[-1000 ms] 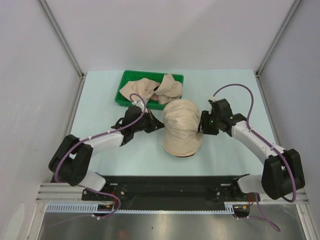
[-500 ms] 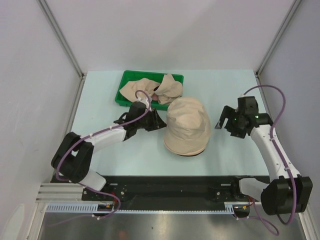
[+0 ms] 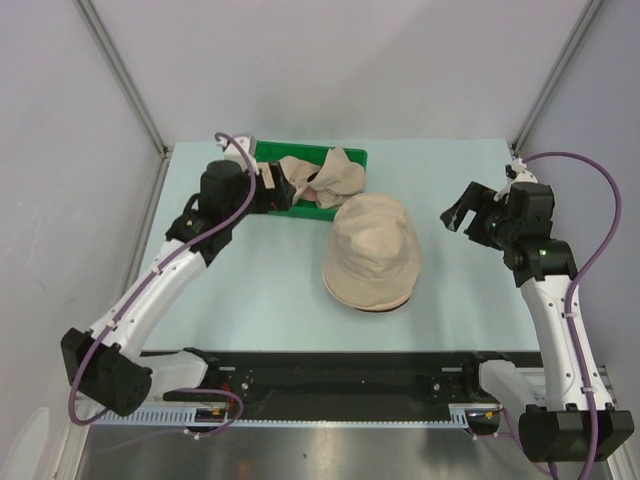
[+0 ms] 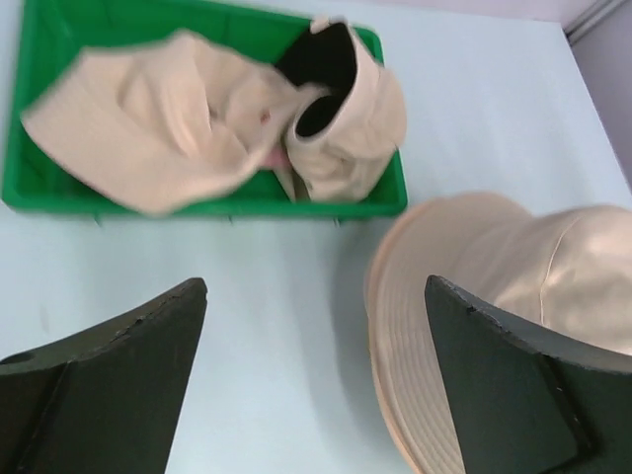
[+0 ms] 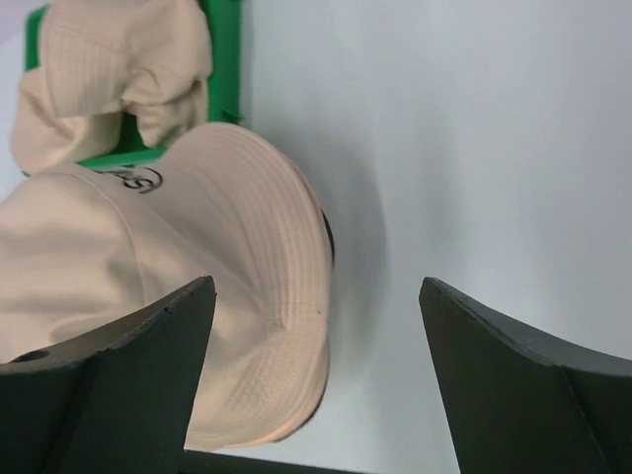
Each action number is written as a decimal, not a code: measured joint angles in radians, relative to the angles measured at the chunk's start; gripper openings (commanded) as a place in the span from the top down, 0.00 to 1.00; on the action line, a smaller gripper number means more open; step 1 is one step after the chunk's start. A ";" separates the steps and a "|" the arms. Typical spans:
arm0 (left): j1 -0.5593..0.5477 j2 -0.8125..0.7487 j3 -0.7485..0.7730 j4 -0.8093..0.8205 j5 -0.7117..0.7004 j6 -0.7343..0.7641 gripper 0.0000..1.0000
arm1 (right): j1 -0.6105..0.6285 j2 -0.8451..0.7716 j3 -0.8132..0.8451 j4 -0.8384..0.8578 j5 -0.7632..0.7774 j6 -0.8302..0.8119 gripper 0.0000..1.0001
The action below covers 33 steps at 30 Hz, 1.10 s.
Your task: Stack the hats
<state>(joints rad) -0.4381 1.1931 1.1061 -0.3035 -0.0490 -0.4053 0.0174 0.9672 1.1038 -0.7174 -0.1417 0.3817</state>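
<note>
One beige hat [image 3: 372, 252] rests crown up in the middle of the table, with a dark rim showing under its near brim. It also appears as the hat [image 4: 513, 267] and the hat [image 5: 148, 276] in the wrist views. Two more crumpled hats [image 3: 318, 177] lie in the green tray [image 3: 352, 157]; one hat [image 4: 148, 128] is folded flat and the other hat [image 4: 346, 109] shows a black inside. My left gripper [image 3: 283, 188] hovers open over the tray's near side, left gripper [image 4: 316, 296] empty. Right of the hat, my right gripper [image 3: 460, 208] is open and empty, right gripper [image 5: 316, 291].
The green tray [image 4: 39, 188] stands at the back of the pale blue table [image 3: 460, 300]. White walls and metal frame posts [image 3: 125, 80] enclose the table on three sides. The black mounting rail [image 3: 340, 370] runs along the near edge.
Both grippers opened and drew away from the middle hat. The left arm swung back toward the tray, the right arm moved out to the right. The hat settled on the table.
</note>
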 measured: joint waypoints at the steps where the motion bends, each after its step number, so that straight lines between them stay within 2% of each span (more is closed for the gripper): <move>1: 0.000 0.021 0.042 -0.001 -0.009 0.044 0.04 | 0.000 0.000 -0.004 0.019 -0.014 0.004 0.11; 7: 0.000 0.259 0.256 0.055 0.046 0.232 0.11 | 0.000 0.001 -0.014 0.078 -0.059 0.014 0.11; 14: 0.000 0.524 0.405 0.086 0.171 0.276 0.21 | 0.000 0.017 -0.026 0.098 -0.059 0.019 0.11; 23: 0.000 0.694 0.528 0.100 0.264 0.273 0.27 | 0.000 0.091 -0.026 0.117 -0.060 0.044 0.11; 31: 0.000 0.768 0.574 0.100 0.277 0.271 0.24 | -0.001 0.097 -0.026 0.124 -0.058 0.047 0.11; 33: 0.000 0.782 0.583 0.095 0.273 0.272 0.27 | -0.001 0.101 -0.026 0.124 -0.058 0.047 0.11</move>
<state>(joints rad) -0.4381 1.9755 1.6886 -0.2089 0.2241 -0.1337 0.0162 1.0687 1.0782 -0.5930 -0.1997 0.4286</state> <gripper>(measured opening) 0.756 0.889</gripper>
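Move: The hat at the right end of the green basket lies about 22 cm ahead of the left gripper, 13 cm to its right and 18 cm below. The other hat in the basket is some 22 cm ahead and 3 cm to the left. The stacked hats stand about 22 cm to the right and 3 cm back. From the right gripper, the hat aimed at is roughly 30 cm ahead, 27 cm left and 17 cm below. Bring the empty left gripper forward about 15 cm and right about 11 cm, towards the right-hand hat in the basket. Rise some 3 cm first, then sink about 10 cm, turning the hand some 20 degrees clockwise and narrowing the open fingers a little, without closing on anything. Ease the right gripper about 3 cm forward, fingers still open. ##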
